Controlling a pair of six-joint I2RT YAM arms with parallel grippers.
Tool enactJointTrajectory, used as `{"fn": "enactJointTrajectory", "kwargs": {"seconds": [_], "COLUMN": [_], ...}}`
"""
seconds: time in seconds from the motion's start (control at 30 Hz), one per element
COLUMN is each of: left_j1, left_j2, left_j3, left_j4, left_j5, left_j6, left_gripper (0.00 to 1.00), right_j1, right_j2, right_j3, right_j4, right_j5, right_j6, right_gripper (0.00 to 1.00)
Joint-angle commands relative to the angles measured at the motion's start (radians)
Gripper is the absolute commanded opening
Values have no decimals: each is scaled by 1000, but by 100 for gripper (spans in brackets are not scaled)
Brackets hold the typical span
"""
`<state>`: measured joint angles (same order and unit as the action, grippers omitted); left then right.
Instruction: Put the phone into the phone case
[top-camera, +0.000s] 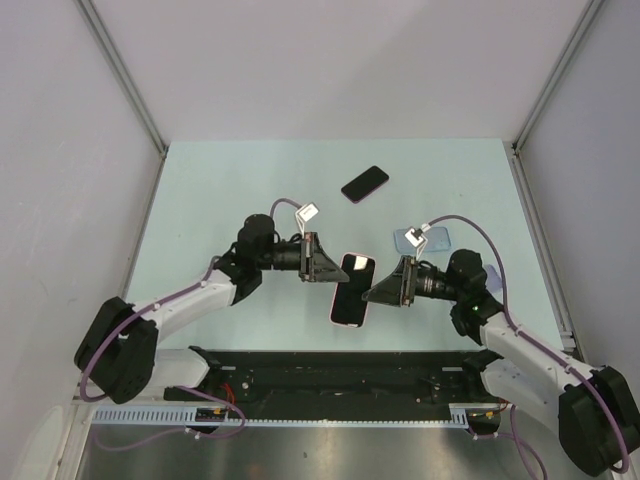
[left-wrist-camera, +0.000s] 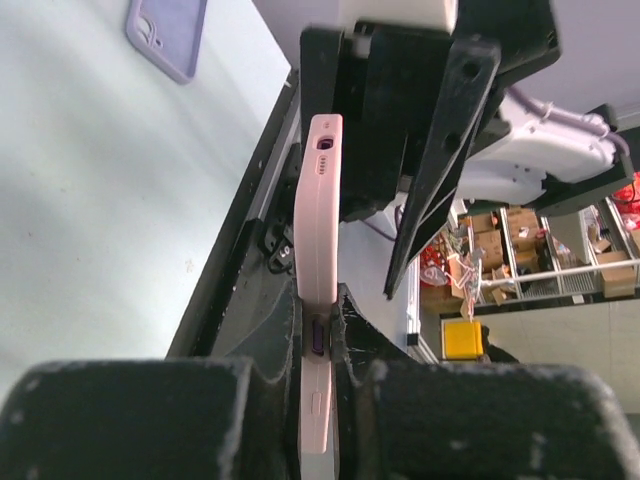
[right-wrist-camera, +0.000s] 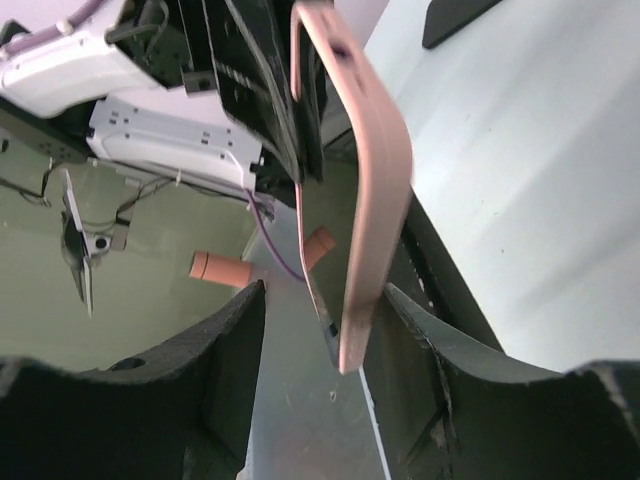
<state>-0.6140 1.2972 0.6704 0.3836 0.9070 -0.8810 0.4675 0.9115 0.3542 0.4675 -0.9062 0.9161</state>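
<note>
A black-faced phone (top-camera: 352, 290) sits in a pink phone case (left-wrist-camera: 318, 200) and is held in the air over the table's near middle. My left gripper (top-camera: 330, 268) is shut on its upper end, one finger on the face and one on the back (left-wrist-camera: 318, 340). My right gripper (top-camera: 375, 295) stands open around the lower end (right-wrist-camera: 325, 300). The pink case edge (right-wrist-camera: 375, 200) hangs between its jaws, close to the right finger (right-wrist-camera: 440, 340). At that near corner the case rim looks slightly parted from the phone.
A second dark phone (top-camera: 365, 184) lies flat on the pale green table (top-camera: 220, 190) at the back middle. A lavender case (top-camera: 424, 240) lies behind my right wrist. The black base rail (top-camera: 330, 375) runs along the near edge.
</note>
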Motion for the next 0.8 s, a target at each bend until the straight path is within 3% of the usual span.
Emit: {"fn": "enactJointTrajectory", "kwargs": {"seconds": [0.0,0.4,0.47,0.5,0.53,0.6,0.77], "left_j1": [17,36,36,36,36,36,34], "left_j2": [-85,-127,-131,-136,-141,-165,-185], "left_j3": [-3,-57,-66,-78,-83,-86,-49], "left_j4": [129,213,224,222,212,175,8], "left_j5": [-66,-157,-164,-184,-197,-215,-218], "left_j6": [-75,-142,-147,-147,-142,-101,2], "left_gripper": [0,0,0,0,0,0,0], "right_j1": [17,82,94,98,100,100,102], "right_j2": [-39,18,24,30,38,38,12], "right_j3": [-56,-109,-109,-109,-109,-107,-87], "right_j4": [117,264,279,289,301,303,129], "right_j5": [-37,12,35,39,39,55,151], "right_j6": [61,136,145,148,168,181,147], "right_gripper": [52,45,37,29,14,2,0]}}
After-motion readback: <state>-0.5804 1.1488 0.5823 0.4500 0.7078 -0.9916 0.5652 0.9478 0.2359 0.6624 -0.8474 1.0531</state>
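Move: Between the two hands hangs the phone case with the phone already in it, some 20 cm above the table. The left fingers still grip its left edge, its middle about 3 cm back and 3 cm right of them. The half-open right fingers are at its right edge, its middle about 1 cm ahead and 3 cm left. From the right hand, the blue case lies some 20 cm ahead and 17 cm right on the table, the purple case about 9 cm ahead and 31 cm right. Sliding back about 3 cm along the case's right edge and sinking some 2 cm, the right hand eases slightly left and shuts its half-open fingers, pinching that edge near the back corner. Meanwhile the left hand keeps its grip on the left edge, goes forward and up about 2 cm each, then drifts 2 cm left, swinging some 15 degrees counter-clockwise. ##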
